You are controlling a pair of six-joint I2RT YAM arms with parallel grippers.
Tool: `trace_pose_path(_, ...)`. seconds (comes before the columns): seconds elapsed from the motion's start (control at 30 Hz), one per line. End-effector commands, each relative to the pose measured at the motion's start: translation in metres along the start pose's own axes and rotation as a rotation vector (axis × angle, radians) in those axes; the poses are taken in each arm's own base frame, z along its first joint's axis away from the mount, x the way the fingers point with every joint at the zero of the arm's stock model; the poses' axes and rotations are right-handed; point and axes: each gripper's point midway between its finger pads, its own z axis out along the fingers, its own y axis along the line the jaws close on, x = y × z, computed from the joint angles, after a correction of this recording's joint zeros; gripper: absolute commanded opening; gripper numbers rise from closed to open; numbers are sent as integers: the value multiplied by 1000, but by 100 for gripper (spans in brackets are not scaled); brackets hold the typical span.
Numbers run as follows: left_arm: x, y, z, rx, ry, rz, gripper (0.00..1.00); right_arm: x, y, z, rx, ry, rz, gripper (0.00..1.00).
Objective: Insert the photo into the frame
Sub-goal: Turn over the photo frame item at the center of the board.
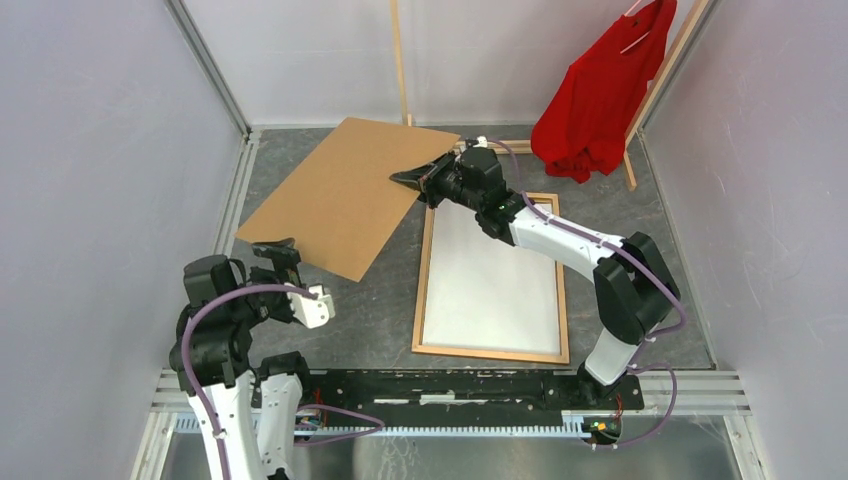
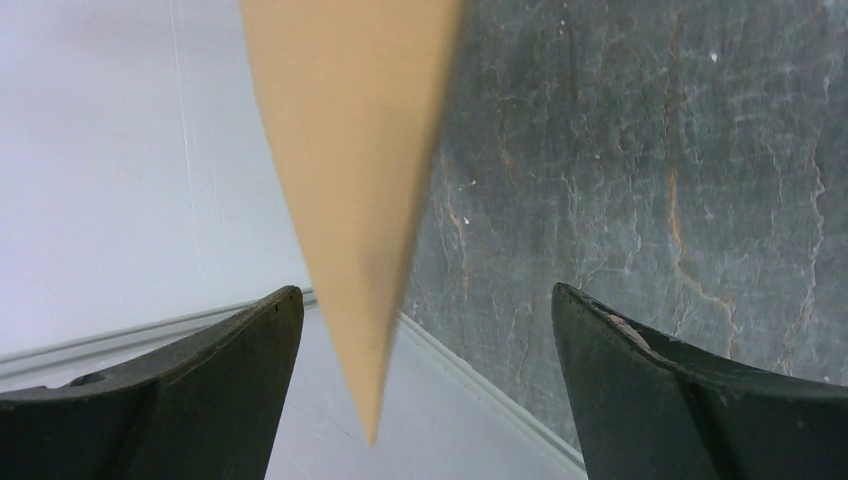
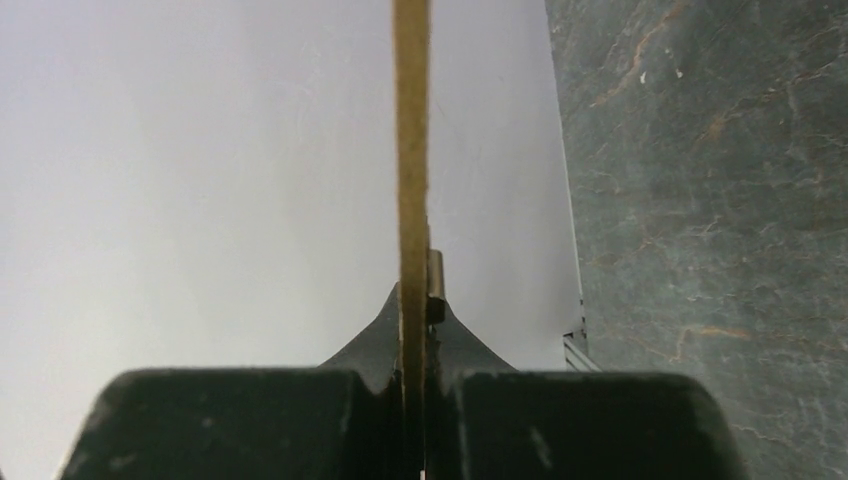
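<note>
The frame of thin orange-brown strips lies flat on the dark table, right of centre. Inside it is a white sheet, the photo lying white back up; no print shows. A plain brown backing panel is held tilted over the table's left half. My right gripper is shut on its right edge, and the right wrist view shows the panel edge-on pinched between the jaws. My left gripper stands open at the panel's near corner, which hangs between the wide-apart fingers without touching them.
A red garment hangs on a pale wooden rack at the back right, and one rack post rises behind the panel. White walls close in the left, back and right sides. A metal rail runs along the near edge.
</note>
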Motion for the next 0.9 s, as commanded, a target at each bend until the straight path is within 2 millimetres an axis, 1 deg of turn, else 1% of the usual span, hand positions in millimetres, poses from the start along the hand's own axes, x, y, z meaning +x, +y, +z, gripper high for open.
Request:
trace_pose_path(0.0, 7, -12, 5, 38, 15, 155, 100, 8, 68, -27, -216, 48, 26, 0)
trace_pose_path(0.07, 7, 4, 8, -50, 4, 136, 100, 10, 67, -26, -217, 62, 21, 0)
trace_pose_path(0.1, 6, 15, 10, -108, -7, 136, 100, 12, 67, -25, -213, 77, 15, 0)
trace_pose_path(0.2, 6, 24, 15, -161, -29, 156, 98, 20, 69, -23, -215, 113, 13, 0)
trace_pose_path(0.3, 1, 46, 17, -282, -71, 173, 96, 28, 70, -24, -212, 136, -4, 0)
trace_pose_path(0.33, -2, 52, 16, -319, -92, 170, 95, 29, 67, -23, -199, 140, -10, 0)
trace_pose_path(0.4, -5, 54, 18, -330, -110, 187, 93, 32, 62, -23, -186, 144, -14, 0)
trace_pose_path(0.47, -5, 54, 20, -323, -121, 186, 89, 34, 58, -22, -179, 149, -13, 0)
trace_pose_path(0.5, -5, 54, 21, -319, -123, 187, 85, 36, 58, -22, -178, 153, -15, 0)
trace_pose_path(0.53, -5, 53, 22, -317, -126, 190, 79, 37, 58, -21, -176, 158, -16, 0)
trace_pose_path(0.63, -5, 54, 23, -312, -129, 204, 50, 42, 56, -20, -168, 180, -29, 0)
trace_pose_path(0.7, -3, 55, 23, -312, -119, 225, 28, 46, 53, -18, -165, 202, -45, 9)
trace_pose_path(0.77, -1, 58, 23, -317, -106, 236, 8, 51, 49, -17, -169, 239, -71, 24)
trace_pose_path(0.8, 0, 62, 23, -330, -102, 227, 3, 54, 47, -17, -171, 257, -93, 30)
trace_pose_path(0.87, 2, 74, 20, -381, -95, 207, 2, 60, 41, -17, -168, 301, -151, 45)
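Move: The brown board hangs in the air from my right fingers, its middle about 9 cm left and 2 cm back of that hand, roughly level. From my open left hand the board's near edge is only some 3 cm ahead, about level, and the board's middle 14 cm ahead, 12 cm right. The wooden frame with the white sheet lies on the table, about 40 cm right, 4 cm ahead and 26 cm below my left hand. I bring my left hand in under a slight dip, then forward about 5 cm and up to just above where it began, tipping the fingers up some 20 degrees so they straddle the board's near edge, and pinch it. Meanwhile my right hand eases the board about 3 cm back and a little left, turning slightly counter-clockwise, then opens partway to loosen its grip. ##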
